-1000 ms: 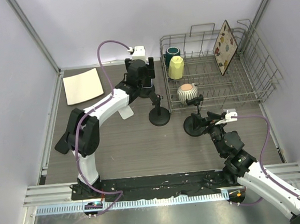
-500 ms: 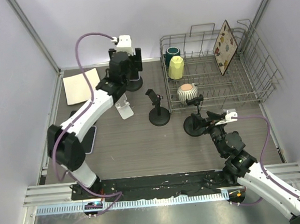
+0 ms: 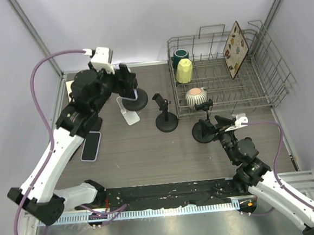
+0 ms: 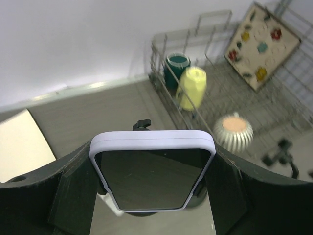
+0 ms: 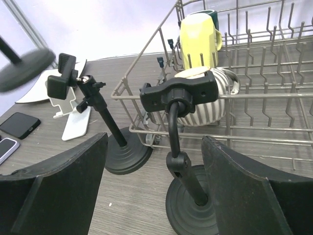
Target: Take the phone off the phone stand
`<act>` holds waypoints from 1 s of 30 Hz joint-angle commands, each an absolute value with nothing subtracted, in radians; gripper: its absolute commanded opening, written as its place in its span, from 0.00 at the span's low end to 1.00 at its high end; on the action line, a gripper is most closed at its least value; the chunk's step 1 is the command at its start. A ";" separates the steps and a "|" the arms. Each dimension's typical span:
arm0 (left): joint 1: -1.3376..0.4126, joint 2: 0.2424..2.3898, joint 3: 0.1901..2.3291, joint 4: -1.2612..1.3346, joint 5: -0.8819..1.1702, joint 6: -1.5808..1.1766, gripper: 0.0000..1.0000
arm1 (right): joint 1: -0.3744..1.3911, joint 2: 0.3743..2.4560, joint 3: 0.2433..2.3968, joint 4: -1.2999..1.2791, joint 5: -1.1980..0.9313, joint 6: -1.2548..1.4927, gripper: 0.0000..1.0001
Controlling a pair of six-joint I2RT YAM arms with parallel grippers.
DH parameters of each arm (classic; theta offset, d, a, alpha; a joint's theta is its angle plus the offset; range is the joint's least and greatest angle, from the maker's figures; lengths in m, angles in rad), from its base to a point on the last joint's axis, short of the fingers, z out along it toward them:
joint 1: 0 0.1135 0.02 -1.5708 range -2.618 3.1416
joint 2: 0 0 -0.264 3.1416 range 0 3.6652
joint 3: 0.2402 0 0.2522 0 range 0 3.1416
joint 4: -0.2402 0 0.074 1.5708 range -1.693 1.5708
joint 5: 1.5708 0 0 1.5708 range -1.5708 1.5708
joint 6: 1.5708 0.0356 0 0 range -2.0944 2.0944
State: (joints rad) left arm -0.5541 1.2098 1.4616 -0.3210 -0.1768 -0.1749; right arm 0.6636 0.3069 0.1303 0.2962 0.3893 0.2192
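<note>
A phone (image 4: 151, 171) in a lavender case sits crosswise between my left gripper's (image 4: 151, 161) fingers, which are shut on its sides. In the top view the left gripper (image 3: 126, 83) is at the back left. A black phone stand (image 3: 137, 101) hangs right behind the phone, its knob (image 4: 142, 125) showing over the phone's top edge. The right wrist view shows that stand's round base (image 5: 27, 68) blurred and off the table. My right gripper (image 5: 154, 147) stands open around the stem of a second, empty black stand (image 5: 181, 93), touching nothing.
A third black stand (image 3: 166, 119) and a white stand (image 3: 128, 116) are mid-table. A phone (image 3: 92, 146) lies flat at the left. The wire dish rack (image 3: 263, 87) at back right holds cups, a striped bowl and a board.
My left arm has swung from the back centre to the left, carrying the phone with the black stand along. The right arm has stayed at the empty stand.
</note>
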 commanded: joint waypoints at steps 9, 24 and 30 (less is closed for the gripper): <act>-0.555 0.937 1.095 -0.282 0.293 -0.224 0.15 | 0.660 0.359 0.359 0.173 0.152 0.204 0.81; -0.555 1.028 0.940 -0.106 0.794 -0.098 0.20 | 0.660 0.612 0.496 0.169 -0.311 0.189 0.81; -0.557 1.009 0.922 -0.196 0.830 0.021 0.22 | 0.660 0.669 0.476 0.218 -0.376 0.183 0.81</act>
State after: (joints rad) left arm -0.5560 1.0519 0.8928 -0.2798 0.7059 -0.0689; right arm 0.6632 0.6483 0.4656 0.1429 -0.2863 0.1993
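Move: The left hand already holds the phone on its stand high in the air; the clear table patch it carries them to lies about 15 cm back, 10 cm right and 41 cm below. From that hand the empty middle stand is 2 cm ahead, 14 cm right and 33 cm below. From the right hand the held phone is some 33 cm left, 10 cm ahead and 20 cm up; the near stand is 8 cm straight ahead, 10 cm below, and the middle stand 14 cm ahead, 16 cm left. Keeping its pinch on the phone's edges, the left hand lowers phone and stand about 18 cm, drawing back some 15 cm and to the right, turning roughly 50 degrees clockwise and tipping down; the descent ends midway. The open right hand swings left some 11 cm towards them, rising then sinking part-way and turning about 40 degrees counter-clockwise, without touching. ##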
